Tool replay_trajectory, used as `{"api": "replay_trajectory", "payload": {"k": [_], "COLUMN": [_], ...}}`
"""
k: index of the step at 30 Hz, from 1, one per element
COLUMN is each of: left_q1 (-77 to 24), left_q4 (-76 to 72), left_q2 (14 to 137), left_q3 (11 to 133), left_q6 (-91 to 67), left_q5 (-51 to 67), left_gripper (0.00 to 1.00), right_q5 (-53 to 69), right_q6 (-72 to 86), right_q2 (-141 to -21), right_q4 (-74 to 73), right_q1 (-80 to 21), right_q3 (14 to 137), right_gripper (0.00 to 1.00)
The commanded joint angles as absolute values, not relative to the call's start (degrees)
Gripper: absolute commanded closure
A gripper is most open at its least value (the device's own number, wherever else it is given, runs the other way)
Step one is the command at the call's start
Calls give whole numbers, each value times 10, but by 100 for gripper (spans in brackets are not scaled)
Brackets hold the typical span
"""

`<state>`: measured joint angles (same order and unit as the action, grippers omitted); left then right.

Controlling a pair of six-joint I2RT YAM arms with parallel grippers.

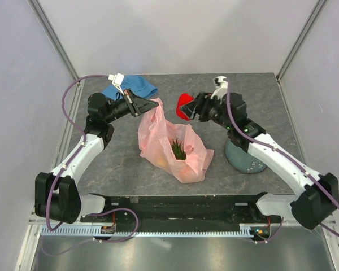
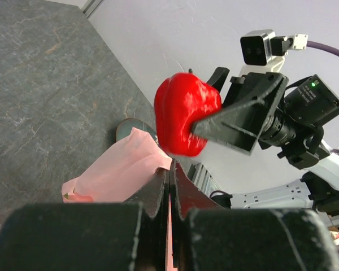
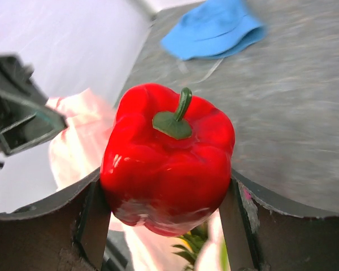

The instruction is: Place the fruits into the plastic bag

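Note:
My right gripper (image 1: 187,107) is shut on a shiny red fruit (image 3: 169,164) shaped like a bell pepper with a green stem. It holds the fruit (image 1: 183,108) in the air just above the far rim of the plastic bag (image 1: 169,141). My left gripper (image 2: 170,169) is shut on a pinch of the thin pink bag film (image 2: 118,169) and lifts the bag's far left corner (image 1: 153,105). A green pineapple crown (image 1: 178,149) and orange fruit show through the bag. The crown (image 3: 192,248) also shows below the held fruit.
A blue cloth hat (image 1: 130,86) lies at the back of the table behind the left gripper. A dark round plate (image 1: 246,158) sits under the right forearm. Grey walls close in the table on three sides.

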<state>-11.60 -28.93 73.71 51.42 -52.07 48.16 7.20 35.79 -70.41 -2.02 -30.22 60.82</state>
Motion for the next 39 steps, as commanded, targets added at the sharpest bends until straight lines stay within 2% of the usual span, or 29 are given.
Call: {"api": "replay_trajectory", "payload": {"k": [1, 8, 16, 21, 29, 31, 34, 35, 37, 38, 39], "left_q1": [-112, -112, -112, -112, -112, -112, -111, -111, -111, -111, -111], "left_q4": [-314, -313, -316, -323, -323, -323, -320, -320, -320, -320, -320], "left_q2": [738, 739, 744, 745, 743, 742, 742, 742, 743, 744, 745], "left_q3": [524, 530, 529, 527, 526, 527, 526, 526, 526, 526, 526], "left_q6": [-526, -525, -526, -531, -531, -530, -527, -526, -526, -526, -526], "left_q5": [484, 486, 485, 487, 488, 487, 486, 486, 485, 486, 486], "left_gripper": [98, 99, 98, 98, 98, 98, 98, 98, 98, 98, 98], "right_q5": [124, 98, 115, 74, 30, 33, 28, 25, 16, 15, 13], "right_q6": [379, 300, 275, 281, 251, 250, 253, 252, 253, 253, 255], "right_q2": [-759, -833, -864, -897, -967, -983, -985, -984, -977, -976, -971], "right_q4": [109, 27, -20, -52, -114, -127, -130, -131, -131, -131, -131], "right_q1": [-343, -410, -474, -486, -488, -487, -487, -487, -487, -487, -488], "right_q3": [618, 669, 664, 651, 714, 725, 724, 722, 721, 717, 716], "right_gripper": [100, 100, 100, 100, 99, 96, 85, 75, 65, 55, 50]}}
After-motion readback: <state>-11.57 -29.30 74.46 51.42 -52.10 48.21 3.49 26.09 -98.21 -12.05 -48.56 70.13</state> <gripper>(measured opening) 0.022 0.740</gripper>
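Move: Below and to the left of the right hand, which holds the red pepper, the plastic bag's mouth lies about 10 cm left, 6 cm back and 18 cm down. The pineapple's leaves stick up in it, some 7 cm left, 7 cm back and 20 cm below. The bag handle, gripped by the left fingers, is about 13 cm left, 1 cm ahead and 2 cm higher. From the left hand, the mouth is roughly 7 cm back, 3 cm right and 20 cm down. Carrying the red pepper left over the open bag, the right hand curves back and down, then sinks almost straight into the mouth beside the pineapple leaves: about 12 cm left and 17 cm down in all. Its left side rolls down some 25 degrees while it swings counter-clockwise and tips lower, fingers keeping their grip. The left hand stays put, holding the handle up. ##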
